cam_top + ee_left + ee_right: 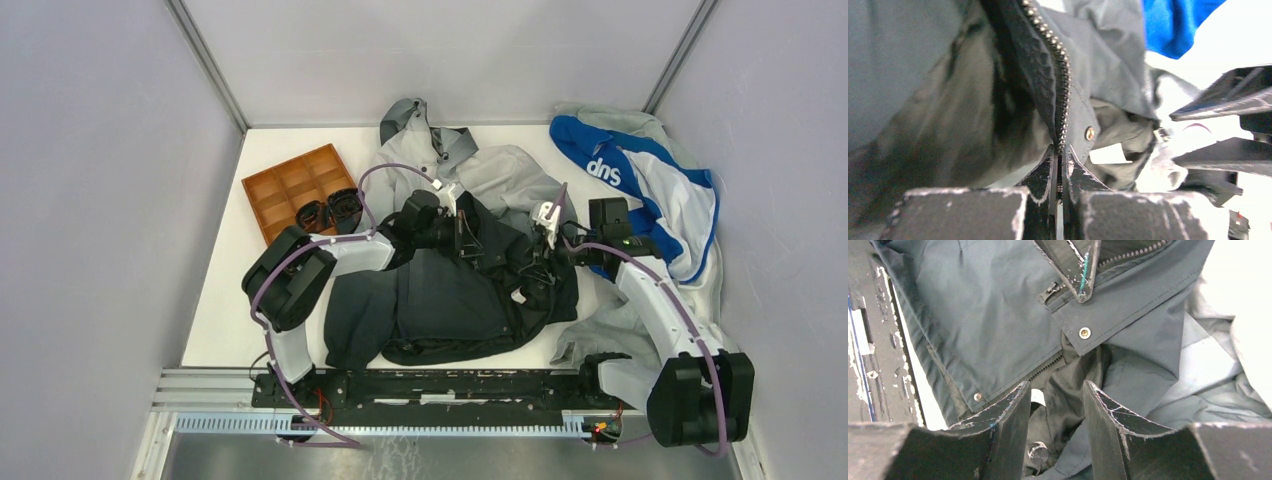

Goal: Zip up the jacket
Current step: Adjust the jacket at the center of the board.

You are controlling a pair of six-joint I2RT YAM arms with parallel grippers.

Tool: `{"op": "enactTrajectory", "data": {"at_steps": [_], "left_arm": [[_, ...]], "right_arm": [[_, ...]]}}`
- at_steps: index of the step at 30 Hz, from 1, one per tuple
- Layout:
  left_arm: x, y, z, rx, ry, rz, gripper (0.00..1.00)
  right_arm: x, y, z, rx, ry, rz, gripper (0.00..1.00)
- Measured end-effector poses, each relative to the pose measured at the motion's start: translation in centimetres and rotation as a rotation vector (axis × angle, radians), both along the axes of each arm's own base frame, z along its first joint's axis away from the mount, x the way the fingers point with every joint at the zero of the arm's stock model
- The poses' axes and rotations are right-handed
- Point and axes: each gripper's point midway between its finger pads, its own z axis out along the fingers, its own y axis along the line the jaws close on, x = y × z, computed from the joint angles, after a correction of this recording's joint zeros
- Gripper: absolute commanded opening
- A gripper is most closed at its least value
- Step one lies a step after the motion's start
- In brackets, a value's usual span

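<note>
The jacket (450,290) lies spread in the middle of the table, with its light grey hood at the back and its dark hem toward me. My left gripper (468,234) is shut on the jacket's front edge. In the left wrist view its tips (1060,152) pinch the zipper teeth (1063,95) just below a brass snap (1089,133). My right gripper (541,256) stands open close to the right of it. The right fingers (1010,407) straddle crumpled dark lining and a round metal snap (1038,452) without pinching them. The right wrist view also shows the left fingertips (1079,270) clamped on the zipper edge.
An orange compartment tray (290,182) with black objects (330,210) at its near corner sits at the back left. A blue-and-white garment (650,175) lies at the back right. A light grey sweatshirt (600,335) lies under the right arm. Grey walls close in on three sides.
</note>
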Motion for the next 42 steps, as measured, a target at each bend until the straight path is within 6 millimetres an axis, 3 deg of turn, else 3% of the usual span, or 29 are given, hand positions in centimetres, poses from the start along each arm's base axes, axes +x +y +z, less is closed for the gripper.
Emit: {"op": "enactTrajectory", "data": {"at_steps": [5, 12, 15, 18, 20, 26, 34, 42], "left_arm": [[-0.2, -1.9, 3.6, -0.170, 0.038, -0.013, 0.02], [0.3, -3.9, 10.1, -0.417, 0.070, -0.014, 0.02], [0.6, -4.3, 12.3, -0.493, 0.083, -0.008, 0.02], [0.7, -4.4, 13.8, -0.543, 0.111, 0.001, 0.02], [0.7, -4.5, 14.4, -0.566, 0.130, 0.008, 0.02], [1.2, -4.6, 15.2, -0.597, 0.173, 0.042, 0.02], [1.3, -4.7, 15.3, -0.607, 0.192, 0.059, 0.02], [1.1, -5.0, 15.6, -0.620, 0.203, 0.066, 0.02]], "right_arm": [[0.7, -0.9, 1.2, 0.044, -0.008, -0.067, 0.50], [1.2, -1.9, 4.2, 0.196, -0.050, -0.200, 0.54], [0.4, -1.8, 4.2, 0.243, -0.076, -0.241, 0.64], [-0.1, -1.9, 3.2, 0.260, -0.094, -0.270, 0.84], [0.1, -2.0, 2.4, 0.267, -0.097, -0.297, 0.98], [1.7, -2.3, 1.7, 0.283, -0.233, -0.388, 0.98], [3.2, 0.9, 3.5, 0.323, -0.358, -0.451, 0.98], [6.0, -0.4, 1.8, 0.300, -0.308, -0.733, 0.98]]}}
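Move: The left hand already pinches the jacket's zip edge; the flap corner with its snap hangs about 2 cm back, 3 cm to its right and 3 cm below. From the half-open, empty right hand this corner lies some 11 cm left, 2 cm ahead and 6 cm down. The white label is about 4 cm left of the right hand, 5 cm back and 11 cm down; the blue jacket's middle is 21 cm right, 12 cm ahead and 11 cm lower. The left, still pinching the zip edge, lifts about 15 cm; the right opens wide, swinging 6 cm forward. ##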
